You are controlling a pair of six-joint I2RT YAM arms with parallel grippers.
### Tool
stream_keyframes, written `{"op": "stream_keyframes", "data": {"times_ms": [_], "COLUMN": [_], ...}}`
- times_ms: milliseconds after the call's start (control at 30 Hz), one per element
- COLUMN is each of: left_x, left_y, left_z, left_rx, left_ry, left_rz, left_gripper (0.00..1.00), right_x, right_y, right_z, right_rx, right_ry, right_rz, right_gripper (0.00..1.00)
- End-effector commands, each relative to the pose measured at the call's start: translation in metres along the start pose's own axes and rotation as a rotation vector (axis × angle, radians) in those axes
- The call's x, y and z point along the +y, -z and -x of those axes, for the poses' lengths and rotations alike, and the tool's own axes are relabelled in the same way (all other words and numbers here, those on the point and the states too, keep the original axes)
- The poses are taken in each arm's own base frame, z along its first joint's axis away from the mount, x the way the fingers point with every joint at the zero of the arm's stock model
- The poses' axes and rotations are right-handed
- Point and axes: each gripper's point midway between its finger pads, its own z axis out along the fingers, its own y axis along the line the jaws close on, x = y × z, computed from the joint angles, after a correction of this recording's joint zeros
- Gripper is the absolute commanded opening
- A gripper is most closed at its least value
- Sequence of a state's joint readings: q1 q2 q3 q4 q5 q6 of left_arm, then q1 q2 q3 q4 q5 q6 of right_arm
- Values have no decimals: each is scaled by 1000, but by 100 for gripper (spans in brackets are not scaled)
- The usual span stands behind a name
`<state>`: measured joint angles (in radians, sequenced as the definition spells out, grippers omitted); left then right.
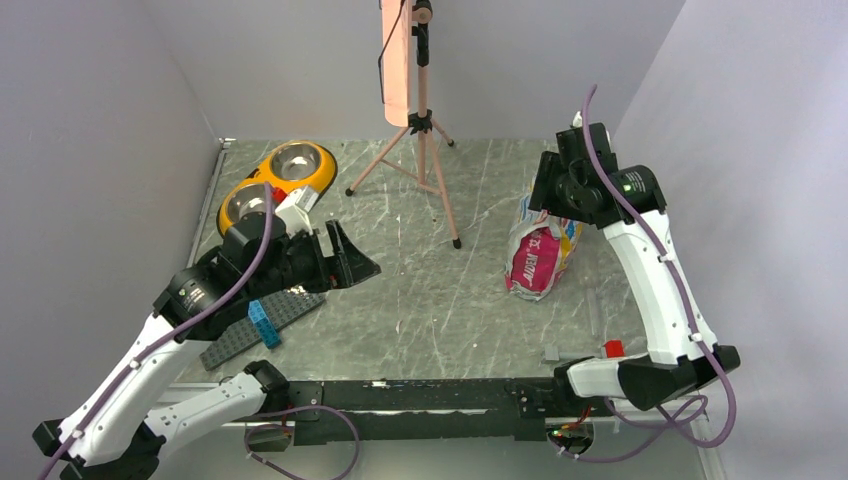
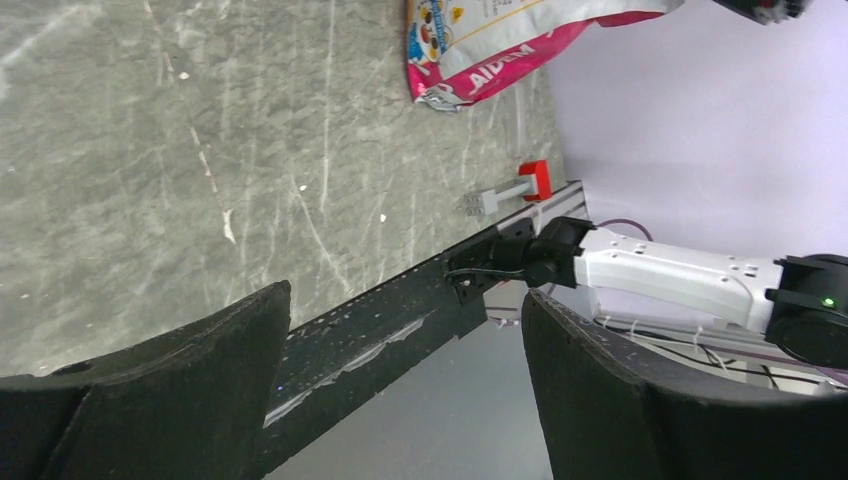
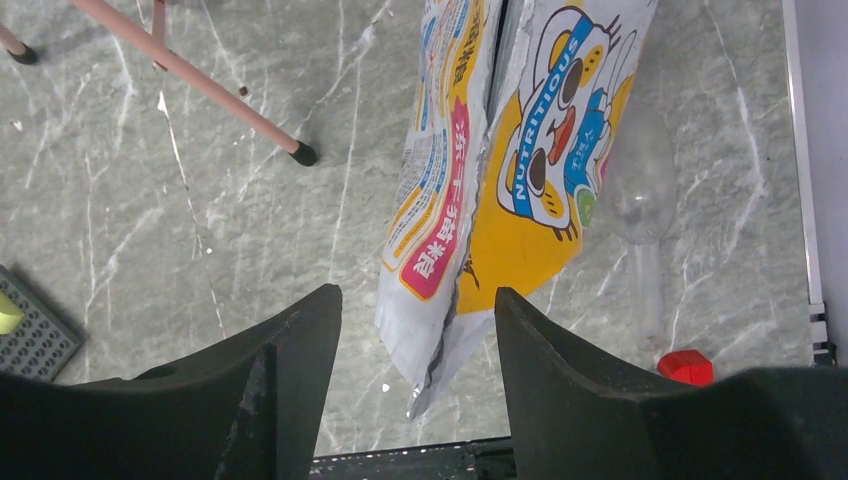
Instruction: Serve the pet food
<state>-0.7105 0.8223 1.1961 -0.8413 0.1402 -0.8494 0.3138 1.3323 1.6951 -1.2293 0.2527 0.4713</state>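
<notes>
A bag of pet food shows in every view. The cartoon-printed bag stands slumped on the marble table at the right, and it also shows in the left wrist view. My right gripper hovers just over its top. In the right wrist view the bag rests below my right gripper, whose jaws stand apart with the bag's grey corner between them, touching neither finger. The yellow double dish with steel bowls sits at the far left. My left gripper floats open and empty near it, also seen in its own wrist view.
A pink tripod with a lamp stands at the back centre, one foot near the bag. A clear plastic scoop lies right of the bag, with a red piece by the rail. A grey baseplate with a blue brick lies front left.
</notes>
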Motion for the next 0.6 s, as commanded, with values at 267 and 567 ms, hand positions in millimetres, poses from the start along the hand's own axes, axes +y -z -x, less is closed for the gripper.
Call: {"op": "stream_keyframes", "data": {"times_ms": [267,567], "left_x": [29,28], "left_y": [56,56], "left_z": [47,58], "left_rx": [-186,-183], "left_ry": [-273,-475], "left_rz": [238,241], "left_gripper": [90,93], "right_x": [-8,-3], "right_y": [0,-18], "right_z": [7,-5], "right_rx": [-22,91], "right_ry": [4,103], "right_rz": [-53,-54], "right_gripper": [54,10]}}
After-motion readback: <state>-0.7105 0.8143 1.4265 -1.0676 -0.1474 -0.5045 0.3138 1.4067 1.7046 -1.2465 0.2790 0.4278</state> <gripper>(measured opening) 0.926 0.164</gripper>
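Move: The pet food bag stands upright just beyond my open right fingers, its middle about 5 cm ahead, 3 cm to the right and 15 cm below; the near corner of its top seam is already between the fingertips. On the table, some 28 cm below that hand, the clear scoop lies 13 cm to its right and 3 cm back. From my left hand the bag is roughly 19 cm ahead and 38 cm to the right, 17 cm lower. I hover my right hand over the near end of the bag's top seam, then sink it about 2.5 cm, edging slightly forward, while the fingers shut from over half open and pinch the seam's near corner between their tips. Meanwhile my left hand, empty and wide open, draws about 7 cm left and some 3 cm up, away from the bag, its fingers swinging some 20 degrees counter-clockwise to point more forward. ##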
